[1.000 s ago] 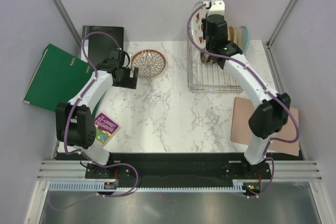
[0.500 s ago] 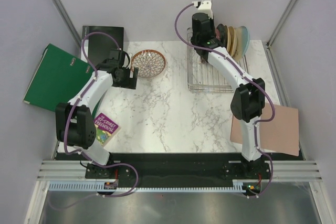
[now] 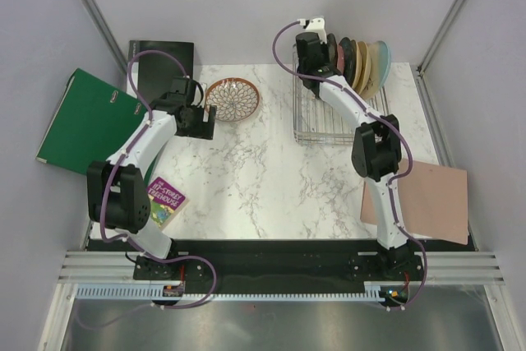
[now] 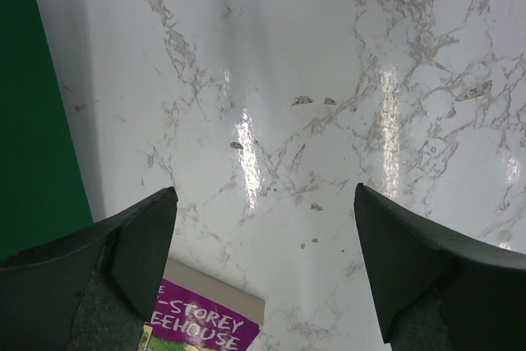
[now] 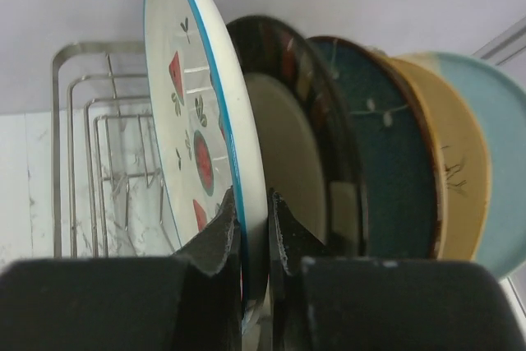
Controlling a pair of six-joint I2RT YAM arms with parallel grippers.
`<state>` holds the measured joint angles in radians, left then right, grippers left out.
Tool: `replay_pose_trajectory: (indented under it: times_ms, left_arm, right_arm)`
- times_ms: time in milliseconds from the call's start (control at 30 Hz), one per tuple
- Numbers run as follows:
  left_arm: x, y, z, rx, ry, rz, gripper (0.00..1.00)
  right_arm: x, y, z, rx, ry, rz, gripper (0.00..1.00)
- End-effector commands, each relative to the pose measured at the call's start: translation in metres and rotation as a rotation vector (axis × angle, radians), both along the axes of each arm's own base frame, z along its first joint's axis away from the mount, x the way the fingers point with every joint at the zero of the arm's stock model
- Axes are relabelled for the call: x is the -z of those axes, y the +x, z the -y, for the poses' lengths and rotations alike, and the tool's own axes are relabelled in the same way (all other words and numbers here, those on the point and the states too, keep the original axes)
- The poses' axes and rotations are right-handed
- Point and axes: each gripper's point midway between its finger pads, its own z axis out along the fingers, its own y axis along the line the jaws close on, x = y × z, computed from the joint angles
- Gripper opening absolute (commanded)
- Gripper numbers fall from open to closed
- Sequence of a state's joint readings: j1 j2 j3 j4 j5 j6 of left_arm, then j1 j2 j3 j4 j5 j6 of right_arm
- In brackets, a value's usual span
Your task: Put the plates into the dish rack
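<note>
A white plate with red fruit motifs and a blue rim (image 5: 193, 137) stands on edge at the back of the silver wire dish rack (image 3: 333, 121). My right gripper (image 5: 253, 203) is shut on its rim, seen from above at the rack's far left corner (image 3: 319, 45). Just behind it stands a dark-rimmed plate with a cream centre (image 5: 283, 145). A brown plate with a white petal lattice (image 3: 233, 99) lies flat on the marble. My left gripper (image 3: 200, 121) hovers just left of it, open and empty (image 4: 263, 203) over bare marble.
More plates stand upright in the rack: dark teal (image 5: 386, 162), tan (image 5: 456, 178) and pale teal (image 5: 503, 154). A green folder (image 3: 86, 121), a black notebook (image 3: 162, 59) and a purple book (image 3: 164, 200) lie at the left. A pinkish-tan board (image 3: 427, 199) lies at the right.
My right arm has moved down, carrying the white fruit plate up against the row of upright plates. The left arm has stayed where it was.
</note>
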<state>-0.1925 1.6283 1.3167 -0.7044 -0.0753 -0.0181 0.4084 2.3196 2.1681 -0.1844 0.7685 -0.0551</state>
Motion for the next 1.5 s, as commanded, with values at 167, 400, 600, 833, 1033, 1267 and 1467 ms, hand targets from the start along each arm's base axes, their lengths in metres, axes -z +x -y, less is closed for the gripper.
replay_pose_trajectory:
  times_ms: [167, 400, 600, 833, 1033, 1267, 1467]
  left_arm:
    - [-0.035, 0.068, 0.061, 0.257, -0.188, 0.161, 0.75]
    - [0.003, 0.14, 0.078, 0.263, -0.188, 0.119, 0.1]
    - [0.058, 0.16, 0.097, 0.254, -0.214, 0.025, 0.02]
    - [0.106, 0.131, 0.104, 0.272, -0.267, -0.144, 0.02]
    - [0.117, 0.069, 0.122, 0.367, -0.297, -0.325, 0.02]
    - [0.11, -0.047, 0.156, 0.399, -0.409, -0.622, 0.02]
    - [0.106, -0.167, 0.175, 0.509, -0.408, -0.782, 0.02]
  right_arm:
    - [-0.035, -0.005, -0.009, -0.049, 0.075, 0.047, 0.5]
    - [-0.073, -0.049, -0.01, -0.077, 0.017, 0.046, 0.73]
    - [-0.089, -0.099, -0.046, -0.309, 0.096, 0.001, 0.78]
    - [-0.052, -0.159, -0.076, -0.526, 0.257, -0.163, 0.82]
    - [0.01, -0.215, -0.076, -0.611, 0.324, -0.347, 0.88]
    - [0.043, -0.262, -0.089, -0.697, 0.461, -0.491, 0.93]
    - [0.057, -0.296, -0.082, -0.713, 0.513, -0.536, 0.93]
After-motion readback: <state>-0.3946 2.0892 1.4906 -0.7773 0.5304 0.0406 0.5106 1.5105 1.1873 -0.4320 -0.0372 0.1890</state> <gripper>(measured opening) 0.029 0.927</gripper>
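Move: The flower plate lies some 19 cm ahead of the open left hand, 8 cm to its right and 11 cm below; the black folder is about 25 cm ahead and 17 cm left at table height. The right hand still grips the watermelon plate in the dish rack, its middle about 7 cm straight ahead and 5 cm lower; the dark-rimmed plate stands about 4 cm right of it. Left hand shuts, reaches forward-down, drags flower plate 20 cm back; right hand releases watermelon plate and backs off. ##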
